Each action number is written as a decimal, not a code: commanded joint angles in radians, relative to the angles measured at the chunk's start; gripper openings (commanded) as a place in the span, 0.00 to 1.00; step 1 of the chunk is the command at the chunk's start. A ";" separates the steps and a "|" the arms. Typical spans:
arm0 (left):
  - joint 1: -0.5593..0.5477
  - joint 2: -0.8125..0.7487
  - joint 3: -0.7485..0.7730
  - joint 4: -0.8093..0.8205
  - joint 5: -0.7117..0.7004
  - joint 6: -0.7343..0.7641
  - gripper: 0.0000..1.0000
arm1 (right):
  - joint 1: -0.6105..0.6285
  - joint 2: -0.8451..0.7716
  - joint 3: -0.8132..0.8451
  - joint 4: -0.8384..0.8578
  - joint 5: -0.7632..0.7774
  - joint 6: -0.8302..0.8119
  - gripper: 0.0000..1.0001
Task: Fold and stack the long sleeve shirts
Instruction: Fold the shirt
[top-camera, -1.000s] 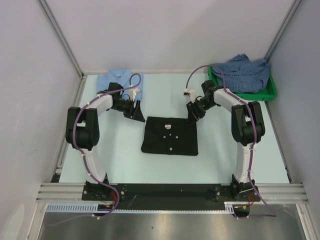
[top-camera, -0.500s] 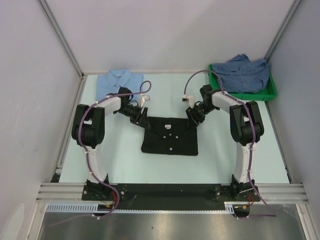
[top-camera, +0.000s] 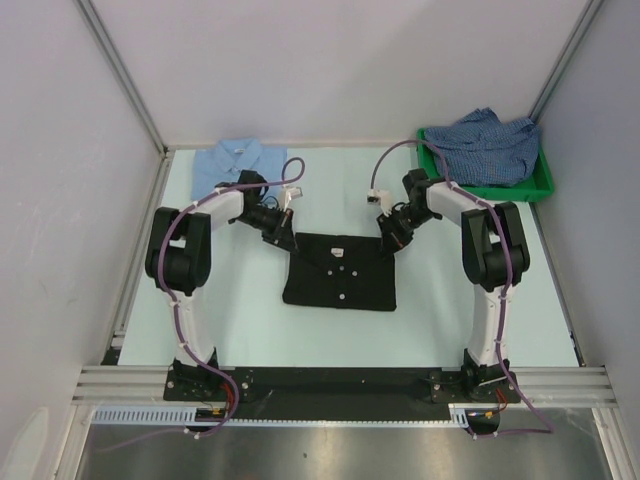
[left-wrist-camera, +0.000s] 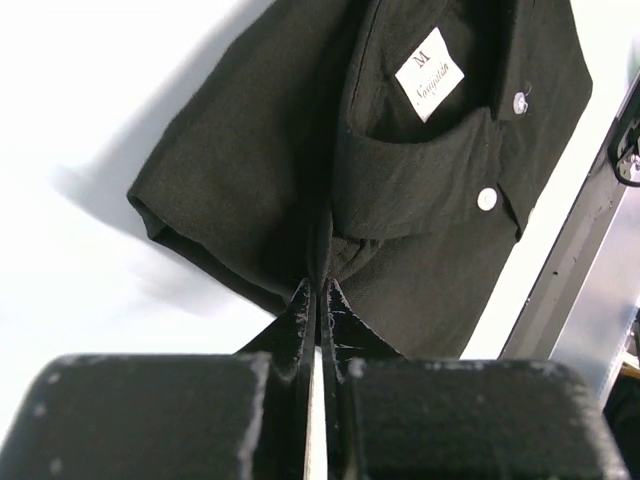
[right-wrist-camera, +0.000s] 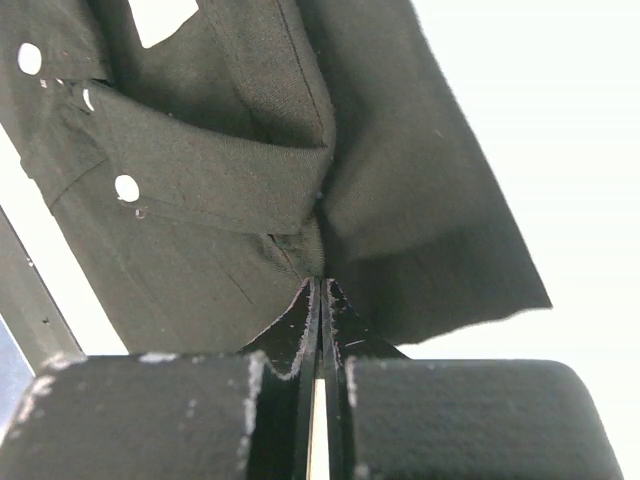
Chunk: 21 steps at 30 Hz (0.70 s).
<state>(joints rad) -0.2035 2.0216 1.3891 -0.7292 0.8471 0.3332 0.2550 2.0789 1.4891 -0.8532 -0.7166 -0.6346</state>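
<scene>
A folded black shirt with pale buttons lies flat in the middle of the table. My left gripper is shut on its far left corner, pinching a ridge of black cloth beside the collar. My right gripper is shut on the far right corner, with a fold of the same shirt between its tips. A folded light blue shirt lies at the back left. A crumpled blue-and-white checked shirt fills the bin.
The green plastic bin stands at the back right corner of the table. Grey walls and metal posts close in the left, back and right sides. Both arm bases sit on the black rail at the near edge.
My left gripper moved inward to the black shirt's far left corner, my right one moved slightly down and toward the near edge at the far right corner, and both went from open to shut on the cloth. The shirts themselves lie as before.
</scene>
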 joint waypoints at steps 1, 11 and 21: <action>-0.001 -0.035 0.068 0.014 0.029 0.018 0.00 | -0.033 -0.077 0.031 0.046 0.003 0.036 0.00; -0.001 0.057 0.117 0.065 -0.035 -0.043 0.01 | -0.048 -0.004 0.037 0.177 0.081 0.114 0.00; 0.029 0.106 0.119 0.140 -0.074 -0.125 0.09 | -0.046 0.024 0.060 0.324 0.232 0.200 0.01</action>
<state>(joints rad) -0.2039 2.1597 1.4891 -0.6411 0.8059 0.2359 0.2169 2.1078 1.4998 -0.6369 -0.6106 -0.4641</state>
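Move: Both closed hands already grip the black shirt at its far corners. Its middle lies about 7 cm back and 10 cm right of the left hand, some 4 cm below; from the right hand it is about 7 cm back and 10 cm left, 2 cm lower. The folded blue shirt lies about 22 cm ahead and 11 cm left of the left hand, the green bin some 22 cm ahead and 20 cm right of the right hand. Still pinching its far corners, both hands draw the black shirt forward about 5 cm, rising slightly before sinking. ##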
